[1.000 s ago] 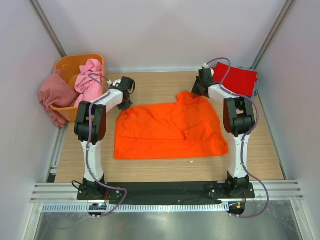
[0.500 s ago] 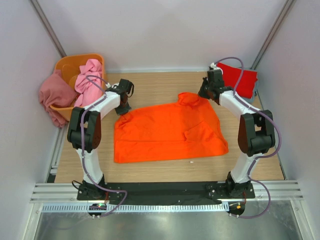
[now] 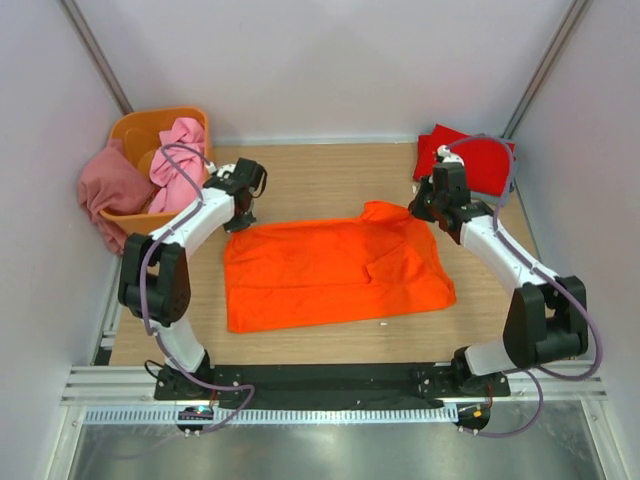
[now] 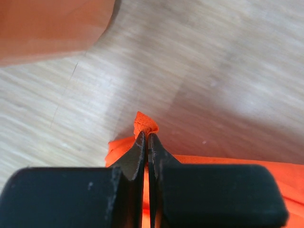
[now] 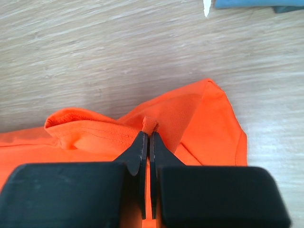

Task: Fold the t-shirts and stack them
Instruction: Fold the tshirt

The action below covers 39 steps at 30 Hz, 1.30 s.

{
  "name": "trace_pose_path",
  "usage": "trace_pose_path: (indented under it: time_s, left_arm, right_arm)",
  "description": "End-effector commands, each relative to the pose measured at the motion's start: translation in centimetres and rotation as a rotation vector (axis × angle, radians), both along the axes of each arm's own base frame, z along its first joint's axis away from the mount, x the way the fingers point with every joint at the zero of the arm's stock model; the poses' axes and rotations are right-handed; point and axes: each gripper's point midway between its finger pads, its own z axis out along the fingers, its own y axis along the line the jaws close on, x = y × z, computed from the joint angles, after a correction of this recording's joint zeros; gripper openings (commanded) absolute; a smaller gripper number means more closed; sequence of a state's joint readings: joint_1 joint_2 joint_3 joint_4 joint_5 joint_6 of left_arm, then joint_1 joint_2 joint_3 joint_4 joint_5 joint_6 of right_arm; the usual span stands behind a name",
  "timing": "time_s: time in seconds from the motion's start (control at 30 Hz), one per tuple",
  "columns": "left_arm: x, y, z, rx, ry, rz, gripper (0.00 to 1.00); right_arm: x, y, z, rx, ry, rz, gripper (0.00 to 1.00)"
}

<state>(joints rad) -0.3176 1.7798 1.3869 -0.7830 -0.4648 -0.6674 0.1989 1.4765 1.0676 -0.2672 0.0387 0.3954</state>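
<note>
The bright orange t-shirt (image 3: 330,272) lies spread across the middle of the table. My left gripper (image 3: 240,216) is shut on its far left corner, and a small bunch of cloth (image 4: 145,123) pokes out past the left gripper (image 4: 147,136) tips. My right gripper (image 3: 419,208) is shut on the far right edge, where the cloth is raised into a fold (image 5: 190,118) around the right gripper (image 5: 150,135). A folded red t-shirt (image 3: 478,160) lies at the back right. A strip of grey-blue cloth (image 5: 247,4) shows beyond the right gripper.
An orange plastic tub (image 3: 133,128) stands at the back left corner, with a light pink shirt (image 3: 178,150) in it and a dusty rose shirt (image 3: 108,190) hanging over its left rim. Side walls close in on both sides.
Both grippers have moved toward the near side with the orange shirt's far edge in them. The right one also shifted right. The shirt now lies shorter from front to back.
</note>
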Motion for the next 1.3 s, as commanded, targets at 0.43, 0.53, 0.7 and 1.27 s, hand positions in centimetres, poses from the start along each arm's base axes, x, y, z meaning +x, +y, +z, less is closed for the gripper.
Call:
trace_pose_path:
  time_s: [0.43, 0.53, 0.7, 1.27]
  left_arm:
    - [-7.1, 0.2, -0.3, 0.187, 0.048, -0.043, 0.0]
    - [-7.6, 0.2, -0.6, 0.212, 0.06, -0.046, 0.0]
    - [-8.3, 0.7, -0.5, 0.264, 0.071, -0.046, 0.0]
    - [-7.0, 0.8, 0.9, 0.43, 0.079, -0.065, 0.0]
  right_arm:
    - [-7.0, -2.3, 1.2, -0.032, -0.029, -0.035, 0.01]
    - [-8.2, -2.4, -0.3, -0.017, 0.002, -0.046, 0.01]
    - [-9.6, -3.2, -1.8, -0.011, 0.036, -0.11, 0.01]
    - [-12.0, -4.3, -8.0, 0.053, 0.191, -0.319, 0.01]
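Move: Each hand holds part of the t-shirt's far edge. Its near-left corner lies about 24 cm back, 2 cm left and 8 cm below the left hand; its near-right corner lies some 20 cm back, 8 cm right and 13 cm below the right hand. The orange bin stands about 14 cm ahead and 17 cm left of the left hand, roughly level; the red folded shirts lie 23 cm ahead, 11 cm right and 12 cm below the right hand. Still pinching its far edge, both hands draw the t-shirt back, right 14 cm and 10 down, left 9. ##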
